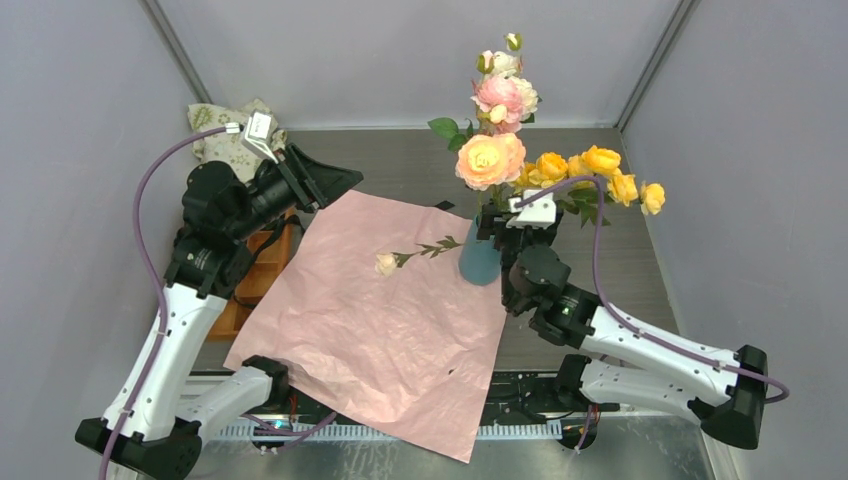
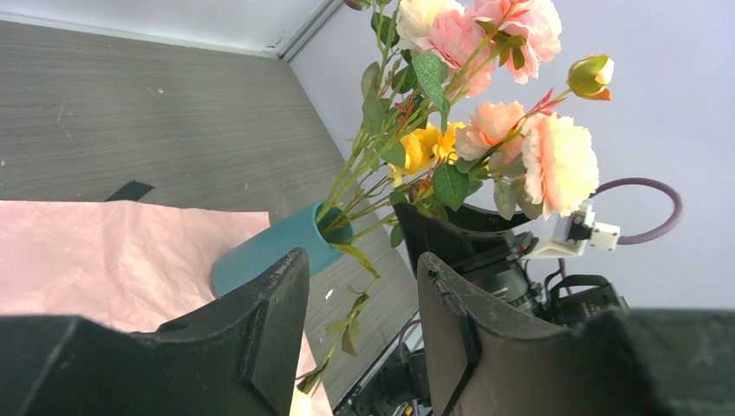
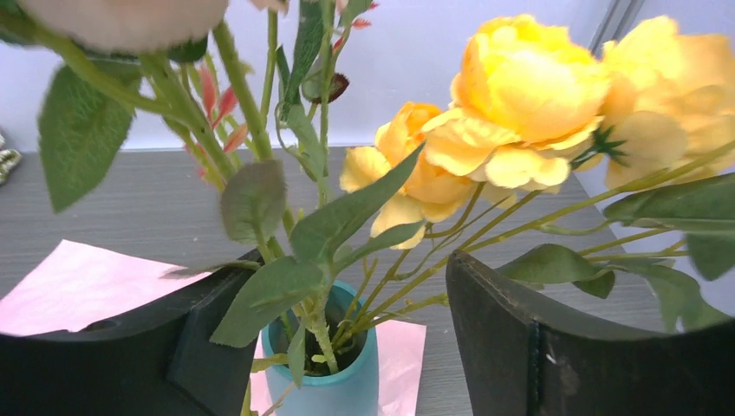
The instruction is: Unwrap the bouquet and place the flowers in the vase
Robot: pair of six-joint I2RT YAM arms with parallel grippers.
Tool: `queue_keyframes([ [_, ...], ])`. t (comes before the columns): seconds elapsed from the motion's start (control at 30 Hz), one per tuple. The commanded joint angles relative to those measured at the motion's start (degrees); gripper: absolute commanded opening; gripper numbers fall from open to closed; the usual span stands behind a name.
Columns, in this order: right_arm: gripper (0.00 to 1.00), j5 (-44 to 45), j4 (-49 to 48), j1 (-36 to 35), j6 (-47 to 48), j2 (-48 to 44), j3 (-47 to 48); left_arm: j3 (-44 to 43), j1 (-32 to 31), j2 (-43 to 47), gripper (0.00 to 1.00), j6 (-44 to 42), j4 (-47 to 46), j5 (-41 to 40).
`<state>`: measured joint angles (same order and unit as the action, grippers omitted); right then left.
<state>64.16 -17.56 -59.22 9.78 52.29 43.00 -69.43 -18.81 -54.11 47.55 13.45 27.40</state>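
The teal vase [image 1: 478, 262] stands upright at the right edge of the flattened pink wrapping paper [image 1: 380, 325]. Pink, peach and yellow flowers [image 1: 520, 150] stand in it, stems down in its mouth [image 3: 334, 334]. One small white flower [image 1: 388, 264] hangs out of the vase mouth to the left, over the paper. My right gripper [image 1: 503, 222] is open just above the vase mouth, its fingers [image 3: 520, 338] on either side of the stems without pinching them. My left gripper [image 1: 335, 180] hangs open and empty over the paper's far left corner, facing the vase [image 2: 269, 247].
A beige green-printed bag [image 1: 228, 135] lies at the back left. An orange tray [image 1: 255, 285] sits under the left arm. A small black scrap [image 1: 445, 205] lies beyond the paper's far edge. Grey walls close in the left, right and back.
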Motion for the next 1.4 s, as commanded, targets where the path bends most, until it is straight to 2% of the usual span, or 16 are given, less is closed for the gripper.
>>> queue_keyframes([
  [0.0, 0.83, -2.5, 5.4, 0.1, -6.5, -5.1, 4.2, 0.1, -0.2, -0.3, 0.50, -0.1, -3.6, -0.3],
  [0.23, 0.99, -9.6, 18.1, 0.0, -14.5, -11.4, 9.8, 0.7, -0.3, -0.2, 0.51, 0.1, -3.6, -0.9],
  [0.53, 0.99, -20.3, 27.9, 0.0, -22.1, -17.0, 15.0, 1.0, -0.3, -0.6, 0.52, 0.7, -3.7, -1.0],
  [0.7, 1.00, -21.1, 29.3, 0.0, -24.7, -20.3, 16.6, 1.4, -0.3, -0.2, 0.53, 0.8, -3.5, -1.2],
  [0.8, 1.00, -15.7, 31.0, 0.0, -25.9, -21.5, 18.6, 1.3, -0.3, -0.2, 0.53, 0.9, -3.5, -1.4],
  [1.0, 0.99, 16.5, 45.8, 0.0, -30.9, -18.3, 29.9, 0.8, -0.3, 0.1, 0.53, 1.0, -2.4, -1.7],
  [1.1, 1.00, 28.6, 54.5, 0.0, -34.7, -17.5, 34.8, 1.3, -0.3, 0.8, 0.54, 0.6, -2.0, -2.7],
  [1.23, 0.99, 34.2, 69.9, 0.0, -46.7, -19.2, 40.3, 0.8, -0.3, 0.2, 0.54, 0.2, -1.2, -2.8],
  [1.37, 0.99, 35.3, 71.1, 0.0, -45.5, -22.2, 40.9, 0.8, -0.3, -0.1, 0.54, 0.2, -1.3, -2.8],
])
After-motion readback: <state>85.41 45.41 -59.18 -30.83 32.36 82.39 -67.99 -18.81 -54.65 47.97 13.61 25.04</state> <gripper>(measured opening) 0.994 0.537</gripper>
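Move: The peach roses are already stemmed in the vase, their nearer bloom about 6 cm ahead, 4 cm left and 4 cm above the right hand, whose parted fingers stand around the stems. The vase is 2 cm ahead, 4 cm left and 22 cm below; the yellow roses 7 cm ahead, 9 cm right, roughly level in height; the drooping white rose 3 cm back, 19 cm left, 18 cm lower. From the left hand the peach bloom lies 4 cm ahead, 19 cm right, 6 cm below. The peach stems are left in the vase as the right hand opens its already loosened fingers fully and backs up and away, climbing about 10 cm while drawing back. It then swings some 20 cm to the right, still backing, clear of the yellow roses. The wrist rolls steadily left side up, nearly 40 degrees, turning counter-clockwise first, then clockwise. ##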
